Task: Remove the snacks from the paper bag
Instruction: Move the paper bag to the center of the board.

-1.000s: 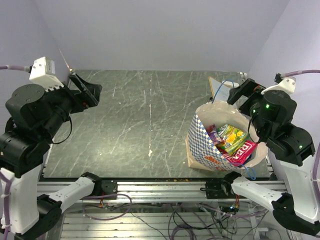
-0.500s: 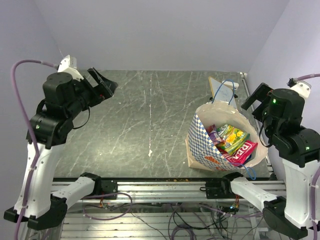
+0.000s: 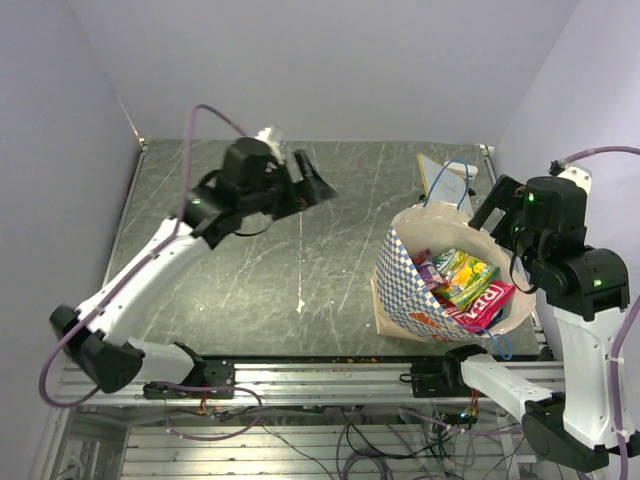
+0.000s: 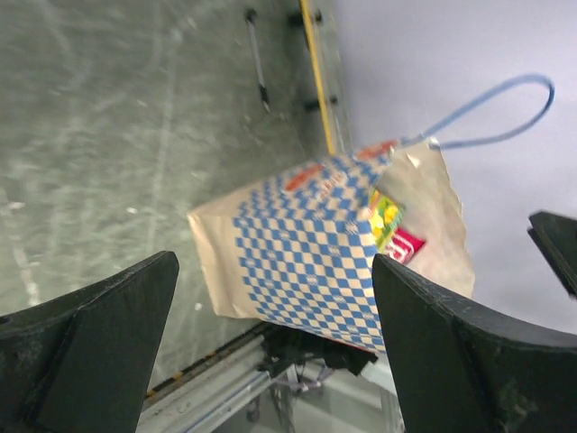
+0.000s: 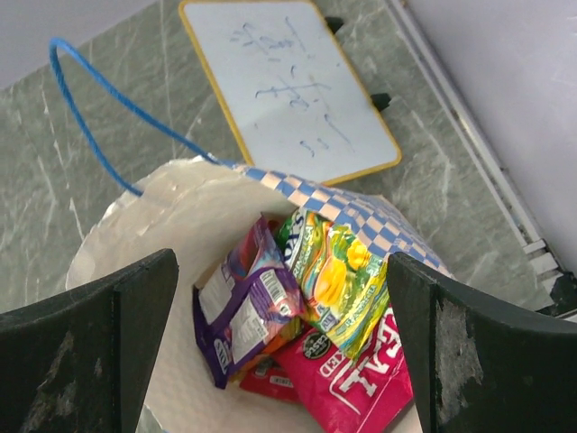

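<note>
The paper bag stands open at the right of the table, blue-and-white checkered outside, cream inside. Inside it lie the snacks: a purple packet, a yellow-green one and a pink one. My right gripper hovers open above the bag's mouth, and in the right wrist view my right gripper has its fingers either side of the packets, well above them. My left gripper is open over the table's middle, facing the bag from a distance with nothing between its fingers.
A white board with a tan edge stands propped at a tilt just behind the bag. One blue string handle stands up from the bag's far rim. A metal rail runs along the table's near edge. Walls close in left, right and behind.
My left arm has swung from the far left and stretched out towards the table's middle. My right arm has come down and turned slightly near the bag. Both grippers stayed open.
</note>
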You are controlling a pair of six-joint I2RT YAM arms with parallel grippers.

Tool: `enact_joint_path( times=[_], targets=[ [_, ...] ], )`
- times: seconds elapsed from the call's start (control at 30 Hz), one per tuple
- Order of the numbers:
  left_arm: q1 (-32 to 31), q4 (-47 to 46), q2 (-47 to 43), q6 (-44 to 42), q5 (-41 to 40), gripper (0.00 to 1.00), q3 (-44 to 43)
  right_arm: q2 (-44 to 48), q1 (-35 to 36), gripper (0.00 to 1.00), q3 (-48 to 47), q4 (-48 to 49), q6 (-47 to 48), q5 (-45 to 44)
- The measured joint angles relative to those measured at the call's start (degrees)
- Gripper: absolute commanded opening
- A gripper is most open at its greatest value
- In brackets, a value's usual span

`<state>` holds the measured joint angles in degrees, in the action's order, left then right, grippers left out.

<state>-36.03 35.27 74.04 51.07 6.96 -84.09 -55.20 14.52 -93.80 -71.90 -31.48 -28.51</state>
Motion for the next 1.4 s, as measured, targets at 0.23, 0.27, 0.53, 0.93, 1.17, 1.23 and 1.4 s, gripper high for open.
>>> enact_joint_path(
  times=[0.23,0.27,0.53,0.93,1.17,1.23,1.4],
  targets=[
    [-13.77,-6.62,13.57,-1.18,-0.87,0.99,-5.7,2.97,-0.22,1.0,2.97,0.59,1.31,10.82],
    [-15.19,-7.32,15.74,-2.05,-1.14,0.99,-7.69,3.65,-0.22,1.0,3.08,0.68,1.27,12.26],
    [-19.37,-8.22,29.33,-9.38,-2.21,1.0,-25.44,7.78,-0.28,1.0,2.8,0.37,1.55,16.52],
    [-20.44,-9.25,44.04,-12.9,0.11,0.92,-39.71,7.61,-0.33,1.0,-2.51,-0.72,6.75,9.09],
    [-20.28,-10.4,50.21,-11.15,0.76,0.63,-45.68,7.76,-0.33,1.0,-3.89,-0.17,11.06,5.86],
    [-19.82,-10.8,51.65,-10.25,1.07,0.56,-47.04,7.76,-0.33,1.0,-3.82,-0.15,12.0,5.64],
    [-18.51,-13.4,54.47,-8.26,2.51,0.42,-48.37,7.91,-0.33,1.0,-3.23,-0.11,14.51,7.3]
  ],
)
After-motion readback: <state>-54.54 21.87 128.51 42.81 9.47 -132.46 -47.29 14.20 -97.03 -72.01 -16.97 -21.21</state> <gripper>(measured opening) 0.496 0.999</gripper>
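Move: From the left hand, the paper bag's far blue handle stands about 31 cm to the right, 5 cm ahead and 5 cm lower. The paper bag's middle is roughly 34 cm right, 10 cm back and 20 cm lower; the whiteboard lies flat on the table some 36 cm right, 16 cm ahead and 32 cm down. From the right hand, that handle is about 8 cm left, 6 cm ahead and 6 cm lower. Sweep the left gripper some 29 cm to the right to the far blue handle, drawing back slightly at first, then easing about 5 cm forward and down overall. Turn it roughly 25 degrees clockwise, and at the handle close the wide-open fingers to half around its near strand. Meanwhile back the open right gripper off about 4 cm and raise it as much. ##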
